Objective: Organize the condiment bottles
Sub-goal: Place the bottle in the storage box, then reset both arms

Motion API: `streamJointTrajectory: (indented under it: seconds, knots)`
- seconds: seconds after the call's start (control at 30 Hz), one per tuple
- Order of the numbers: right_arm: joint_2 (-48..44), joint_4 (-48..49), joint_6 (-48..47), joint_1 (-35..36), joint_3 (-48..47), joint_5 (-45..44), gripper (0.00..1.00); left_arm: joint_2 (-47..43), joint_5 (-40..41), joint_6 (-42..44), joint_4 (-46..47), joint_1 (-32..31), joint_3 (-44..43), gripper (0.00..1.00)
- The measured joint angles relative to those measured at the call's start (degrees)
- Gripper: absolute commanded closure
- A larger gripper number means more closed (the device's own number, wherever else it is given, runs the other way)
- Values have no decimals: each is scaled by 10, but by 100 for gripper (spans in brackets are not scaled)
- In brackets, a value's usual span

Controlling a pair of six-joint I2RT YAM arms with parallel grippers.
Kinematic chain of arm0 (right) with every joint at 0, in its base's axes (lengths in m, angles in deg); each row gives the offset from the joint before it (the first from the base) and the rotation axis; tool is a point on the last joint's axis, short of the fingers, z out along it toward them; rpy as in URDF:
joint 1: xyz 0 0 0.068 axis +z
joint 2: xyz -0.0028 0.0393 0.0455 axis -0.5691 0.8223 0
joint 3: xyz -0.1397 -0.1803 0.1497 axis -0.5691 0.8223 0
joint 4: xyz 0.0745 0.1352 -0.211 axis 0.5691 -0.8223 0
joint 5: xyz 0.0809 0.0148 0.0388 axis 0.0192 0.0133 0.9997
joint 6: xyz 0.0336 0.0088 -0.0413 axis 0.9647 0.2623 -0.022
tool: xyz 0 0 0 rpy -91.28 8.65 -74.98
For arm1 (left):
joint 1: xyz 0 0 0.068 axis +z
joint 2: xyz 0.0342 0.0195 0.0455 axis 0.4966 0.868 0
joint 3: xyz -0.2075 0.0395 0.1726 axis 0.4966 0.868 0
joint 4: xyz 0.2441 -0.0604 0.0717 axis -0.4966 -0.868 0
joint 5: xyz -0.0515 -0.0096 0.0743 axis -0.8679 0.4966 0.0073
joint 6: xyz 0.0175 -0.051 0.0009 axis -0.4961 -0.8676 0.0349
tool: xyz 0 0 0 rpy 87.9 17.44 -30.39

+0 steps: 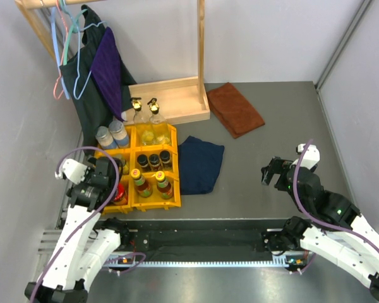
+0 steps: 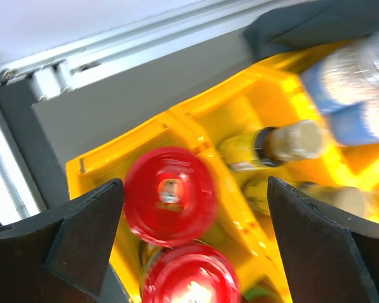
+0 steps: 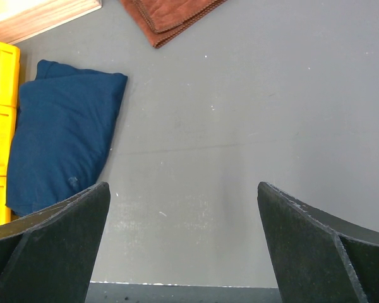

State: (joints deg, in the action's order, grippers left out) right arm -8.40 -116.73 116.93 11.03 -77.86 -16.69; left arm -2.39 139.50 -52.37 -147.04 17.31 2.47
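The condiment bottles stand in yellow bins (image 1: 172,136) at the table's left. Two clear gold-topped bottles (image 1: 145,108) are at the back, pale-lidded jars (image 1: 112,134) beside them, dark black-capped bottles (image 1: 149,160) in the middle, and yellow-capped sauce bottles (image 1: 150,182) in front. My left gripper (image 1: 105,172) hovers open over the front left compartment. In the left wrist view the gripper (image 2: 196,233) has two red-lidded jars (image 2: 169,196) between its wide-apart fingers (image 2: 82,233), touching neither. My right gripper (image 1: 272,172) is open above bare table, and in the right wrist view (image 3: 183,240) it holds nothing.
A folded blue cloth (image 1: 200,164) lies just right of the bins. A brown cloth (image 1: 237,108) lies at the back. A wooden rack base (image 1: 177,101) stands behind the bins, with dark and purple clothes (image 1: 98,69) hanging on its left. Grey walls close in both sides.
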Motion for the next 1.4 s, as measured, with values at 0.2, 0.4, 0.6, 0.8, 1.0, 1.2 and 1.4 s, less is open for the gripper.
streamJointTrajectory:
  seconds: [0.2, 0.4, 0.6, 0.8, 1.0, 1.2, 1.4]
  knots:
    - [2, 0, 0, 0, 0, 0, 1, -22, -19, 69, -2, 0, -84, 1]
    - [12, 0, -1, 0, 0, 3, 1, -21, -72, 160, 14, 0, -143, 1]
    - [31, 2, -5, 0, -1, 9, 1, 33, -219, 280, 78, -1, -156, 1]
    - [59, 10, -5, 0, -2, 20, 1, 55, -354, 346, 165, -18, -162, 1]
    - [82, 14, -4, 0, -6, 31, 1, 143, -324, 382, 228, -191, -236, 1]
    - [96, 17, -2, 0, -18, 35, 1, 263, -216, 391, 266, -368, -274, 1]
    - [96, 16, 2, 0, -18, 35, 1, 305, -163, 387, 286, -422, -274, 1]
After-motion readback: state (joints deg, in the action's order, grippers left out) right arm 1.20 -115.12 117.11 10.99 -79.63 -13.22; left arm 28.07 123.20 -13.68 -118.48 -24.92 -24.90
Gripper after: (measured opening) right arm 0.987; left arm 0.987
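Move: The red-lidded jar just set in the box's front left compartment stands right under the left hand, 1 cm back and about 7 cm below, with the second red-lidded jar some 7 cm to the right of it. The folded navy cloth lies about 12 cm ahead and 34 cm to the left hand's right, 13 cm down. The yellow-capped sauce bottles stand about 2 cm ahead and 18 cm to this hand's right. From the right hand the navy cloth is roughly 10 cm ahead and 24 cm left, 17 cm down. Lift the left gripper, still wide open and empty, about 8 cm up from the jar, then swing it out of the box's front left part, some 31 cm right and 9 cm forward, across the box to above the navy cloth. Turn it about 70 degrees clockwise on the way, climbing a little higher, then easing down slightly. Bring the open right gripper a couple of centimetres left, dipping slightly. ##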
